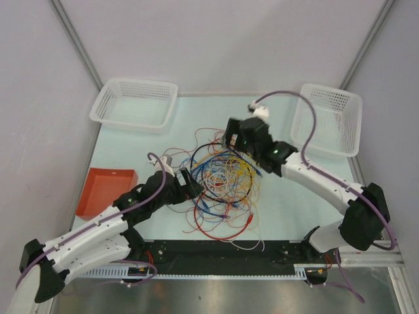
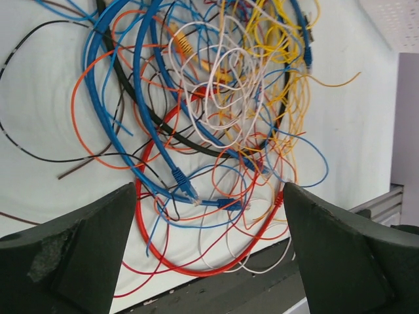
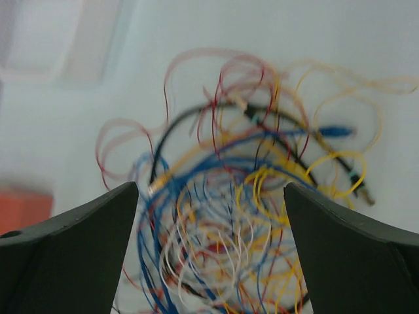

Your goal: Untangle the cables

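The cables [image 1: 222,186] lie in one tangled heap at the middle of the table: thin red, blue, yellow, orange, white and black wires in loops, some with plug tips. My left gripper [image 1: 190,183] sits at the heap's left edge, open, with nothing between its fingers. In the left wrist view the left gripper [image 2: 209,190] frames a thick red loop [image 2: 196,268] and blue plug ends [image 2: 186,190]. My right gripper [image 1: 230,137] hangs above the heap's far side, open and empty. The right wrist view is blurred, with the right gripper [image 3: 211,190] over the cables [image 3: 249,222].
A white mesh basket [image 1: 134,104] stands at the back left and another [image 1: 327,118] at the back right. A red tray [image 1: 105,190] lies at the left. The black rail [image 1: 216,252] runs along the near edge, close to the red loop.
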Motion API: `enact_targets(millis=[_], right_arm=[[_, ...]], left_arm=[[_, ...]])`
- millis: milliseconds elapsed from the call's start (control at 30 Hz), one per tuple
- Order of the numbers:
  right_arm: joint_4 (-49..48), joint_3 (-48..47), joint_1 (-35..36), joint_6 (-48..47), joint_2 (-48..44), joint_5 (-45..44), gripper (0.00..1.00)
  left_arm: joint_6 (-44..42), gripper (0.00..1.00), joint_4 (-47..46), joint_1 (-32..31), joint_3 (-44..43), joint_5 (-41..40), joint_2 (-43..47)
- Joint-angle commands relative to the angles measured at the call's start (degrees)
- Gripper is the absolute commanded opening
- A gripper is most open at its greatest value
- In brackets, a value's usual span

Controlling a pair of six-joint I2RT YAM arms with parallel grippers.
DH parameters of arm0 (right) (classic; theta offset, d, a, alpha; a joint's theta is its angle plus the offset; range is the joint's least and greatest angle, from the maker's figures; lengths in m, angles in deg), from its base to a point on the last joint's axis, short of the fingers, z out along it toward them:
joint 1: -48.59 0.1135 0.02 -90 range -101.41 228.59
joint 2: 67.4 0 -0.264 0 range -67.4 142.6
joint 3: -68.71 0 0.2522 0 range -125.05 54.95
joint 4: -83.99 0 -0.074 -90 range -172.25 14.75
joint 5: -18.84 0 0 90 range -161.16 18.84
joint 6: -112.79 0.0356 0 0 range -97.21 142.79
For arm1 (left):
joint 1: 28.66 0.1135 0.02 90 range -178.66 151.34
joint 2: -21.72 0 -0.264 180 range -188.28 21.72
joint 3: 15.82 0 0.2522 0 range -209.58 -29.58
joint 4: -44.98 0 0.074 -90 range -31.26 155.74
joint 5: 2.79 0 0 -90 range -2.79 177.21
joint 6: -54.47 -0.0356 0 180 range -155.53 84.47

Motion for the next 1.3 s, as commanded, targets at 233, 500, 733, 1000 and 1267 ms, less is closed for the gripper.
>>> enact_targets(millis=[233, 500, 733, 1000, 1267], right_arm=[[-0.2, 13.2, 17.6, -0.8, 0.4, 4.4, 1.0], [-6.4, 13.2, 17.7, -2.2, 9.4, 9.8, 0.85], [-8.0, 13.2, 17.0, -2.5, 8.7, 8.3, 0.0], [-3.1, 2.3, 23.0, -9.2, -17.7, -2.9, 0.0], [13.6, -25.0, 23.1, -16.0, -20.8, -6.5, 0.0]], left_arm=[[2.9, 0.97, 3.7, 0.0, -1.4, -5.4, 3.1], [5.5, 0.96, 5.8, 0.1, 2.0, -5.1, 6.9], [6.2, 0.96, 7.5, 0.1, 2.8, -5.6, 8.7], [5.4, 0.96, 5.9, 0.1, 3.2, -5.9, 8.3], [3.9, 0.96, 3.2, 0.0, 0.5, -5.1, 3.1]])
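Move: Behind and below the right hand, the white cable tangle is centred about 12 cm back, 8 cm to its left and 19 cm down; the yellow bundle lies some 6 cm back, straight below in the left-right sense, and the red cable's connector about 22 cm back and 3 cm right, both at table level. From the left hand, the white tangle is roughly 6 cm ahead, 8 cm right and 8 cm down. Swooping down about 18 cm, back 13 cm and left 9 cm while turning some 25 degrees counter-clockwise, the right hand reaches the white tangle, shuts its wide-open fingers on a white strand, then pulls it straight up fast, over 40 cm, drifting right and back late as the fingertips tip up. The left hand eases about 3 cm left, bobbing slightly, fingers still open. ##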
